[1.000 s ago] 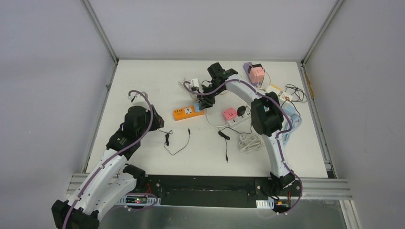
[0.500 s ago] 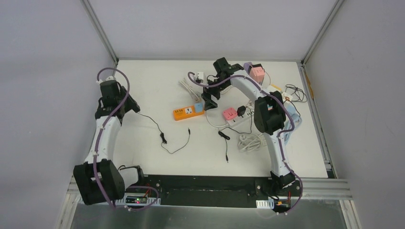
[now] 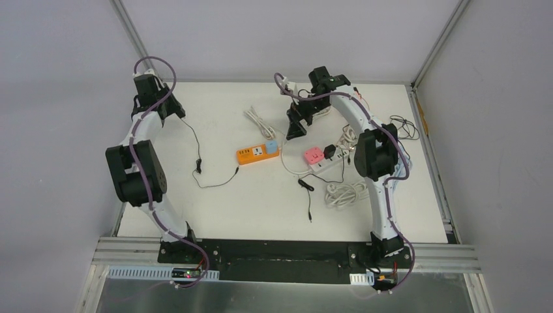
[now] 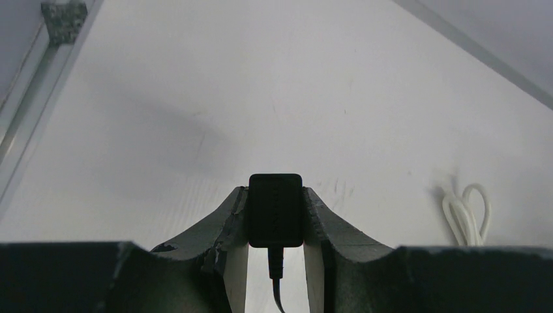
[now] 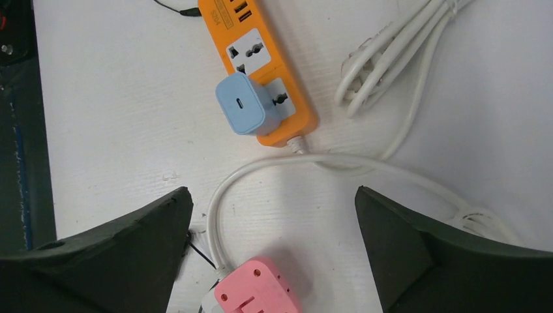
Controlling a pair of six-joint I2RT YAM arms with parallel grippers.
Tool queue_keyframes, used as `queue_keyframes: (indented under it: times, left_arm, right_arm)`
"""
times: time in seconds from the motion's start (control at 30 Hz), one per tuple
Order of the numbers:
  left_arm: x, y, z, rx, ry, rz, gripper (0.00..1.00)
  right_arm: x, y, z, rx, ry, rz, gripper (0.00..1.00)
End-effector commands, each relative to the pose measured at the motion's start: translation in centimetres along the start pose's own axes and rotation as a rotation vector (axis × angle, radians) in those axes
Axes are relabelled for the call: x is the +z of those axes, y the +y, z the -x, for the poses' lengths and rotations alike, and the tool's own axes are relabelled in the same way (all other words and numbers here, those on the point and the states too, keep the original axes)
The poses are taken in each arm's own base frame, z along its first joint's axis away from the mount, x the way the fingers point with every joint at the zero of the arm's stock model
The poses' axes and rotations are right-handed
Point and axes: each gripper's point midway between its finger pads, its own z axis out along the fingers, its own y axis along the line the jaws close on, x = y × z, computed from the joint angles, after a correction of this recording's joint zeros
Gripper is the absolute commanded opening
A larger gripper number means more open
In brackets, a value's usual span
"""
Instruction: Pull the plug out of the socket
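Observation:
My left gripper [image 3: 175, 111] is at the far left of the table, shut on a small black plug [image 4: 275, 208]. The plug's thin black cable [image 3: 197, 153] trails across the table toward the orange power strip [image 3: 256, 154]. A light blue plug [image 5: 244, 104] sits in the orange strip [image 5: 261, 59] and also shows in the top view [image 3: 270, 146]. My right gripper [image 5: 272, 195] is wide open and empty. It hovers over the white cable [image 5: 222, 195] between the orange strip and a pink socket block [image 5: 257, 290].
A pink and white strip [image 3: 313, 155] with a black plug [image 3: 330, 152] in it lies right of the orange strip. Coiled white cables [image 3: 342, 193] and a loose black lead [image 3: 306, 195] lie nearby. More adapters and wires sit at the back right [image 3: 391, 127].
My left arm has swung to the far left corner with the black plug, dragging its cable leftward. My right gripper has moved back and to the right, away from the orange strip.

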Motion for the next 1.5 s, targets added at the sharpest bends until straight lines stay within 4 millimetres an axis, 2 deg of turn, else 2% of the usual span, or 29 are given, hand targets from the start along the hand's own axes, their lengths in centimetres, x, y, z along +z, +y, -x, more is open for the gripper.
queue_keyframes:
  times: [0.0, 0.13, 0.33, 0.43, 0.6, 0.63, 0.7, 0.83, 0.93, 1.1, 1.13, 1.23, 1.33, 1.47]
  left_arm:
    - [2.3, -0.7, 8.0, 0.082, -0.209, 0.009, 0.04]
    - [5.1, 0.2, 9.8, 0.134, -0.218, 0.052, 0.08]
    - [10.2, 2.1, 5.8, 0.123, -0.093, 0.065, 0.13]
    - [12.0, 2.8, 4.1, 0.086, -0.041, 0.063, 0.21]
    - [13.4, 3.0, 2.1, 0.034, 0.013, 0.045, 0.27]
    - [13.4, 3.0, 2.0, 0.029, 0.015, 0.046, 0.31]
    - [13.2, 3.0, 1.9, 0.021, 0.022, 0.053, 0.45]
    - [11.6, 2.7, 2.9, 0.020, 0.019, 0.074, 0.78]
    - [9.5, 1.9, 4.3, 0.026, -0.006, 0.064, 0.90]
    - [4.6, 0.3, 5.9, 0.052, -0.044, 0.038, 0.95]
    - [3.1, -0.5, 6.5, 0.055, -0.064, 0.020, 0.96]
    - [-0.2, -2.4, 6.4, 0.041, -0.085, -0.057, 0.99]
    - [-3.5, -4.1, 5.4, -0.011, -0.124, -0.149, 0.99]
    - [-7.6, -6.5, 2.0, -0.168, -0.102, -0.301, 0.99]
  right_arm:
    - [-3.2, 2.2, 2.3, 0.046, -0.061, 0.011, 1.00]
    - [-3.6, 1.9, 1.2, 0.100, -0.057, 0.011, 1.00]
    - [-3.6, 1.3, 0.5, 0.136, -0.059, 0.014, 0.99]
    - [-3.6, 1.1, 0.2, 0.146, -0.058, 0.011, 0.99]
    - [-3.5, 1.0, -0.4, 0.164, -0.047, 0.011, 0.99]
    - [-3.4, 1.0, -0.5, 0.166, -0.047, 0.012, 0.99]
    - [-3.4, 1.1, -0.6, 0.173, -0.045, 0.016, 0.99]
    - [-3.3, 1.3, -0.7, 0.183, -0.044, 0.020, 0.98]
    - [-3.3, 1.4, -0.6, 0.184, -0.046, 0.021, 0.99]
    - [-3.5, 1.9, -0.1, 0.183, -0.061, 0.031, 0.98]
    - [-3.6, 2.0, 0.0, 0.184, -0.067, 0.038, 0.98]
    - [-3.6, 2.6, 0.4, 0.194, -0.089, 0.063, 0.98]
    - [-3.6, 3.2, 0.8, 0.212, -0.113, 0.088, 0.98]
    - [-3.5, 3.7, 1.3, 0.236, -0.127, 0.100, 0.98]
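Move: From the left hand, which holds the black plug, the bare table spot it is bound for lies about 12 cm ahead, 4 left and 13 below. At table height the white cable coil is some 5 ahead and 31 right, the orange socket 9 back and 30 right, the cord's black lump 14 back and 5 right. From the right hand that spot is about 20 ahead, 50 left, 10 below. Left hand carries black plug about 11 cm forward, lowers, opens wide, retreats up and back; right drifts right. ##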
